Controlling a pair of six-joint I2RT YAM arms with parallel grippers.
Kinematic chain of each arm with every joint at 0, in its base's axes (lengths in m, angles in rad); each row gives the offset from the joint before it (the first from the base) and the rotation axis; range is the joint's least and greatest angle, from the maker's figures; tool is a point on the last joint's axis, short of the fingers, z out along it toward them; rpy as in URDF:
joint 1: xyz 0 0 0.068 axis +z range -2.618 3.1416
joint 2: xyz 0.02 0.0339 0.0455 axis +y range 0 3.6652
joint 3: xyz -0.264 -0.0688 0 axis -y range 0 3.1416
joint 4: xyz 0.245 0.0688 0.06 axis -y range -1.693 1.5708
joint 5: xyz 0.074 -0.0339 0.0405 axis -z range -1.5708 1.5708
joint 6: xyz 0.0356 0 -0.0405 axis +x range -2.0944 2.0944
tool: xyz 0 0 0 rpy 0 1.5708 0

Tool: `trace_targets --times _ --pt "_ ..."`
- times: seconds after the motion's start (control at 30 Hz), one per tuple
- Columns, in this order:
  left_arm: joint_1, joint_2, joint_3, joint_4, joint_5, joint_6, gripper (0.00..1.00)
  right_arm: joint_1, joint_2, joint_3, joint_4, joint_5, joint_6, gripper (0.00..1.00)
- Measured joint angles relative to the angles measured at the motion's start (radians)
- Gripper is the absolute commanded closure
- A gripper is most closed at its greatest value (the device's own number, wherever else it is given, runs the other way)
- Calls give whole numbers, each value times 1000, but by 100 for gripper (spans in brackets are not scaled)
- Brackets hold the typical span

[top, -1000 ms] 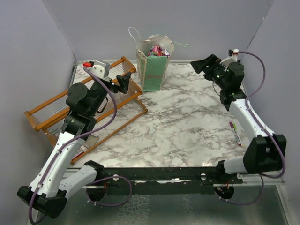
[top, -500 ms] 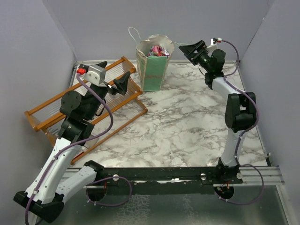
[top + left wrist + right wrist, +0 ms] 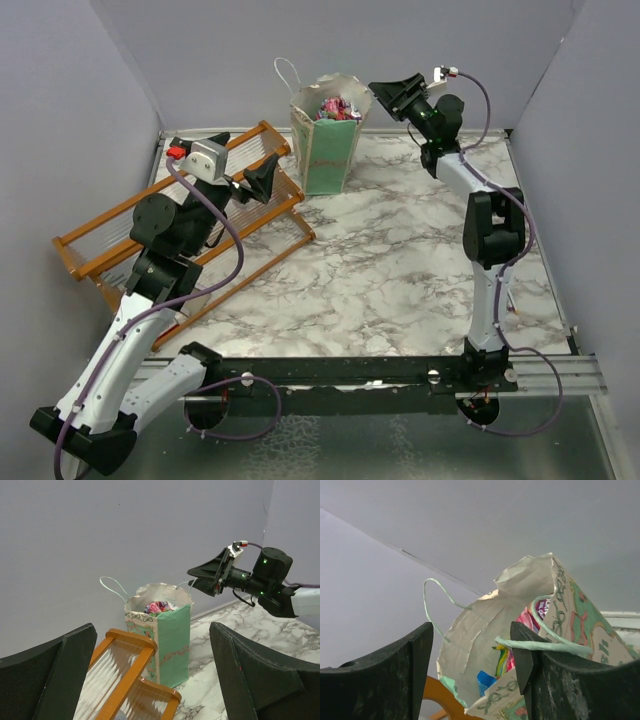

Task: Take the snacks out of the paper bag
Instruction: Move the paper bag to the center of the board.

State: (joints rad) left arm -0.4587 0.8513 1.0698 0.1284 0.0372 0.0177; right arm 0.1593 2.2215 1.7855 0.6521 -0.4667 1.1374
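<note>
The mint-green paper bag (image 3: 326, 152) stands upright at the back of the marble table, its cream inside (image 3: 470, 625) showing. The snacks (image 3: 335, 106) are heaped in its mouth as bright pink, purple and blue packets (image 3: 159, 606) (image 3: 544, 616). My right gripper (image 3: 383, 98) hovers at the bag's right rim, level with the opening. Its jaws are open with part of a string handle between them (image 3: 471, 630). The string handle (image 3: 545, 646) lies across its right finger. My left gripper (image 3: 245, 165) is open over the rack, left of the bag and apart from it (image 3: 152, 647).
An orange wooden rack (image 3: 180, 222) (image 3: 125, 665) lies tilted on the left, reaching close to the bag's base. Grey walls close in the back and both sides. The bag's other handle (image 3: 285, 75) loops up behind it. My right arm (image 3: 487, 235) stretches along the right side.
My right arm has swung from the back right corner over to the bag's rim, and its jaws have narrowed a little. The left gripper shifted slightly over the rack, then stayed still.
</note>
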Motion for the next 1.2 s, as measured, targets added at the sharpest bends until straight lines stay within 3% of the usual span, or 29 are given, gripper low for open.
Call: trace_targets --times 0.13,0.6,0.8,1.2 --pt "0 1 -3 6 0 0 1 14 19 44 -1 20 10 43" --pt "0 6 -21 21 0 0 1 28 48 74 6 44 19 98" --pt "0 12 -30 27 0 0 1 27 -18 -69 14 59 -13 99" --pt "0 12 -40 47 -1 -5 1 -59 -422 -544 -11 66 -90 99"
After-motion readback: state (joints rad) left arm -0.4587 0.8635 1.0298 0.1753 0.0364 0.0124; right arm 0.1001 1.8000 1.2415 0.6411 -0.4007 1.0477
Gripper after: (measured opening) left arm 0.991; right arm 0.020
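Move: At the right hand, the paper bag's near handle already lies between the open fingertips, about 1 cm ahead and 2 cm to the left, at the same height. The bag's middle is some 9 cm left, about 1 cm ahead and 17 cm below, with the snacks showing about 8 cm left, 1 cm ahead and 7 cm down. The wooden rack's middle lies roughly 45 cm left and 20 cm back, near table level. From the left hand, the handle is about 33 cm ahead, 23 cm right and 16 cm lower. Easing the right hand forward, left and up by 1 to 2 cm each, the fingers close all the way and pinch the bag's handle string. Then the hand draws back towards the robot by about 9 cm and some 7 cm to the right, sinking 2 or 3 cm and turning slightly clockwise, pulling the bag's rim by the handle. ##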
